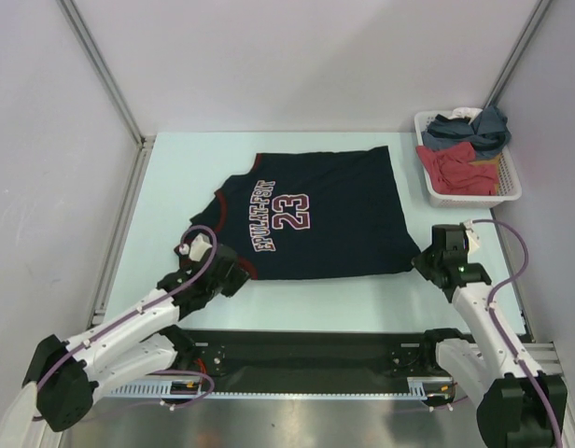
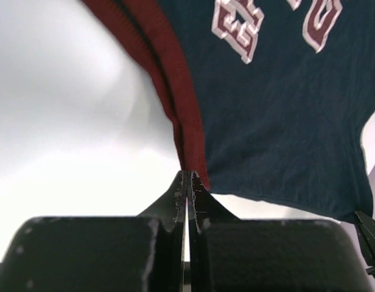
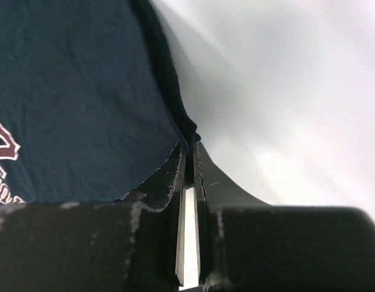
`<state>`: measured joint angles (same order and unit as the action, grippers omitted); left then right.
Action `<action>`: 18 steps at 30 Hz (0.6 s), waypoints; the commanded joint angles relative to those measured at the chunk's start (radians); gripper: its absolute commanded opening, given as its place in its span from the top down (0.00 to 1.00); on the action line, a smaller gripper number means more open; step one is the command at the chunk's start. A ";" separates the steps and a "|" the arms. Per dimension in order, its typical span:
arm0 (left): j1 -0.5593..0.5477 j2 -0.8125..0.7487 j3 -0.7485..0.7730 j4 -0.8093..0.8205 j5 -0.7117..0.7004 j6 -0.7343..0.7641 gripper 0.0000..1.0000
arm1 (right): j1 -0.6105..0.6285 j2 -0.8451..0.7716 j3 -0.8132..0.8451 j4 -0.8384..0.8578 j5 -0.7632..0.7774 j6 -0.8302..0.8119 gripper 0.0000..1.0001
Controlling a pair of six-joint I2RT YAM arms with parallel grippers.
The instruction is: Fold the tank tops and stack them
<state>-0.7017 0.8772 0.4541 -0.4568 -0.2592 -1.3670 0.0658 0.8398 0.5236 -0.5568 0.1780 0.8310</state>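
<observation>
A dark navy tank top [image 1: 334,215] with reddish trim and a "23" print lies spread flat on the table. At its near left corner, my left gripper [image 1: 233,271] is shut on the red trim. In the left wrist view, the trim [image 2: 184,131] runs down into the tips of the left gripper [image 2: 189,176]. At the near right corner of the top, my right gripper [image 1: 423,264] is shut on the navy hem. The right wrist view shows the right gripper [image 3: 190,149] pinching the edge of the cloth [image 3: 72,91]. A slate-blue garment [image 1: 474,131] lies bunched in the basket.
A white basket [image 1: 511,191] stands at the back right, close to the tank top's far right corner. It holds a red garment [image 1: 460,168] and a bit of white cloth [image 1: 465,114]. Walls close in the table on the left, back and right.
</observation>
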 commanded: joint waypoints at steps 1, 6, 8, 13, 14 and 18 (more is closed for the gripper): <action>0.042 0.023 0.078 -0.016 -0.029 0.068 1.00 | 0.002 0.063 0.111 0.034 0.015 -0.047 1.00; 0.100 0.127 0.133 0.061 -0.003 0.118 1.00 | 0.002 0.198 0.194 0.083 0.008 -0.075 1.00; 0.123 0.169 0.176 0.069 -0.009 0.132 1.00 | 0.002 0.258 0.234 0.098 0.017 -0.075 1.00; 0.192 0.304 0.236 0.115 0.026 0.183 1.00 | 0.000 0.398 0.323 0.159 0.041 -0.066 1.00; 0.214 0.346 0.260 0.133 0.028 0.192 1.00 | 0.000 0.427 0.343 0.172 0.047 -0.063 1.00; 0.232 0.468 0.372 0.103 -0.008 0.244 1.00 | 0.003 0.560 0.443 0.170 0.055 -0.041 1.00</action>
<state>-0.4862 1.2804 0.7296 -0.3729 -0.2424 -1.1927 0.0666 1.3399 0.8898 -0.4347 0.1822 0.7773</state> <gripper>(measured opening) 0.005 0.078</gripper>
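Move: The navy tank top's far side, where the held near side is being taken, lies nearly straight ahead. Its far-left corner is about 37 cm ahead of the left hand and 1 cm right; its far-right corner is some 38 cm ahead of the right hand and 4 cm left; both roughly 6 cm lower. The number 23 sits about 18 cm ahead and 11 cm right of the left hand. The white basket stands about 29 cm ahead and 20 cm right of the right hand. The tank top's near side, still pinched at its red-trimmed left end by the left hand and at its right corner by the right, is carried forward over the cloth towards the far side. Both hands speed up together over about 10 cm, rising a couple of centimetres at first, and then run nearly level; the fingers stay shut. ##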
